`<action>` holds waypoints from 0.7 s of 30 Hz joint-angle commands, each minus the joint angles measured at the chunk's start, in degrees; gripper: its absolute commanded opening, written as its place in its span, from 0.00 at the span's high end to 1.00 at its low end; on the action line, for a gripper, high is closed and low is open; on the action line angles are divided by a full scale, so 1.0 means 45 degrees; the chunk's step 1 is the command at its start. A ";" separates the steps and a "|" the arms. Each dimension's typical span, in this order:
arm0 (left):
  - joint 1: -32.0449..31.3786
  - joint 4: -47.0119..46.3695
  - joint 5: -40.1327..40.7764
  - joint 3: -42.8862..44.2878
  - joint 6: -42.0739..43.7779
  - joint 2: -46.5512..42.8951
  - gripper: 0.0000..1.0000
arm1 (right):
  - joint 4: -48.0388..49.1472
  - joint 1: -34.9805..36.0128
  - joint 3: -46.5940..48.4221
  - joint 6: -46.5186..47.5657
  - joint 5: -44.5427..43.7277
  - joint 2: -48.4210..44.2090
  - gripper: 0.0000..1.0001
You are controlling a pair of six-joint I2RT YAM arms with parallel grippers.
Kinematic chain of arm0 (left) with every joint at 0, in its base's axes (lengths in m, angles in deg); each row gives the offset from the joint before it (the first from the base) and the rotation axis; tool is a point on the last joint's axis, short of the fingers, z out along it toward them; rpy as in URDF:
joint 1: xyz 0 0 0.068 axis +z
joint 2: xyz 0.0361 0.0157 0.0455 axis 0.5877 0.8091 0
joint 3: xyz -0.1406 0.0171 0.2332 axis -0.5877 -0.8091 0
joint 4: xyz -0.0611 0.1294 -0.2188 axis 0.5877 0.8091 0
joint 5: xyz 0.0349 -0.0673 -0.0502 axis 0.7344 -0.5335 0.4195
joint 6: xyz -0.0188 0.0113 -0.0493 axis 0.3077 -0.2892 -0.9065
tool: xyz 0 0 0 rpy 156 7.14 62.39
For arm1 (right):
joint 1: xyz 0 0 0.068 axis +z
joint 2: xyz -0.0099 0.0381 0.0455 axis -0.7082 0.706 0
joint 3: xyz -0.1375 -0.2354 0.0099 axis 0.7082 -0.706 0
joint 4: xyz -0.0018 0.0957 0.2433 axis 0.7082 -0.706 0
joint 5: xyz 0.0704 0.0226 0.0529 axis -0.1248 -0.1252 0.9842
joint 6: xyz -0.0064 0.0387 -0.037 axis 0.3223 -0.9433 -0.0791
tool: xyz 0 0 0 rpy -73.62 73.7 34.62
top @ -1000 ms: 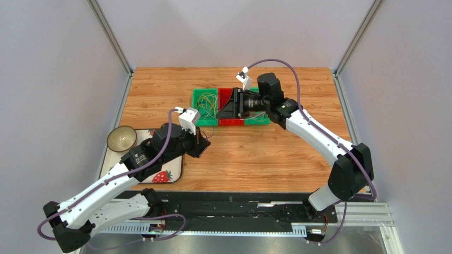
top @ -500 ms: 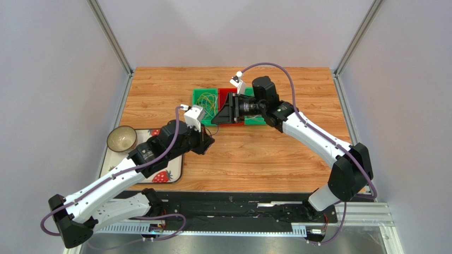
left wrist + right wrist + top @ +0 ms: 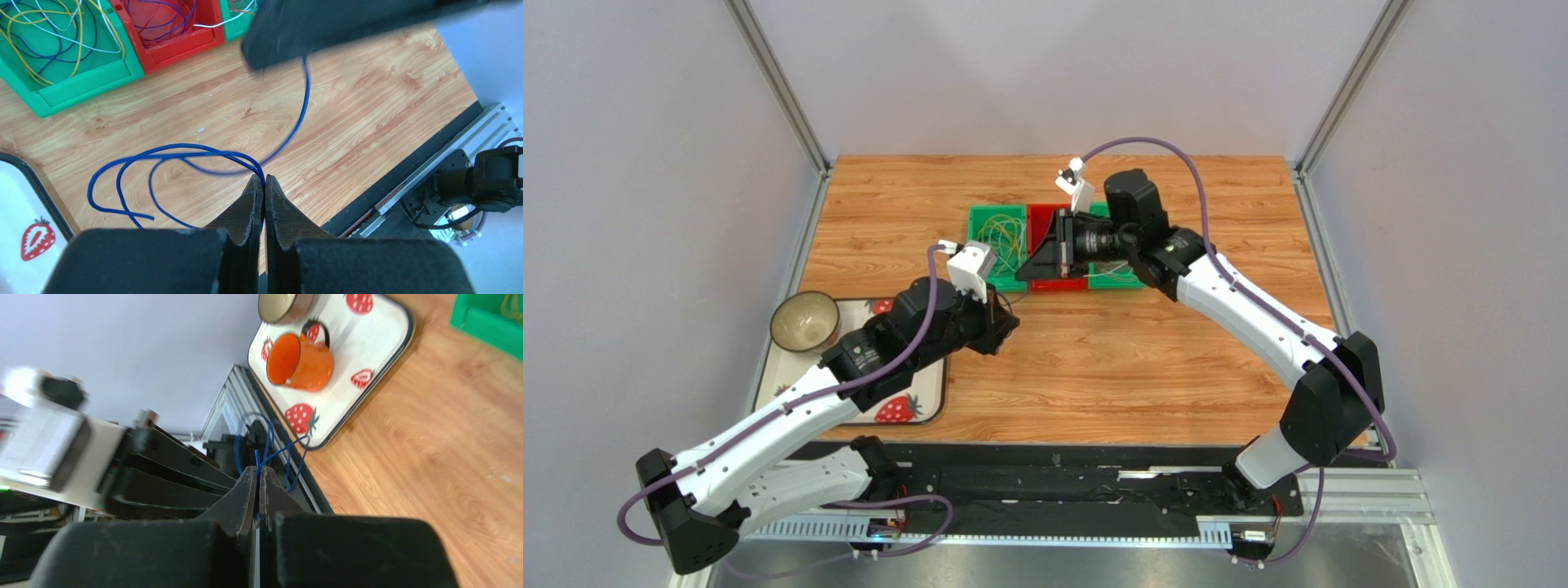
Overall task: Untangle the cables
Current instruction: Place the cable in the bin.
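A thin blue cable (image 3: 178,146) lies in loops on the wooden table and rises to my right gripper. My left gripper (image 3: 264,179) is shut on this cable at its fingertips, just in front of the bins in the top view (image 3: 1008,321). My right gripper (image 3: 258,468) is shut on the cable's other end, which pokes up between the tips (image 3: 257,454); it hovers over the red bin (image 3: 1030,267). More cables, yellow, blue and white, lie tangled in the green bin (image 3: 86,92); purple and red ones lie in the red bin (image 3: 184,52).
Green, red and green bins stand side by side mid-table (image 3: 973,251). A strawberry tray (image 3: 368,367) at the left holds an orange mug (image 3: 301,362) and a bowl (image 3: 804,321). A black rail runs along the near table edge (image 3: 1051,484).
My left gripper has moved right and forward toward the bins. My right gripper has shifted left over the red bin. Both stay shut on the blue cable.
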 commanded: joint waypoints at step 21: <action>0.0023 0.0895 0.0236 -0.2191 -0.1474 -0.1865 0.51 | -0.1455 -0.2659 0.8101 0.0062 -0.1180 0.2142 1.00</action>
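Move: Both grippers hold the blue cable. From the right gripper, the red bin's middle is about 13 cm ahead, 6 cm to the right and 25 cm below. At the same distance ahead and the same depth, the left green bin is about 5 cm to its left and the right green bin some 16 cm to its right. From the left gripper, the red bin is about 18 cm ahead, 6 cm right and 21 cm below. Open the left gripper about halfway to let go of the blue cable while dropping it some 6 cm and easing it slightly back and left. With the right gripper kept shut on the cable, lift it quickly about 16 cm and carry it 11 cm forward and a little right, to high above the red bin, rolling the wrist and turning it clockwise about 15 degrees. ##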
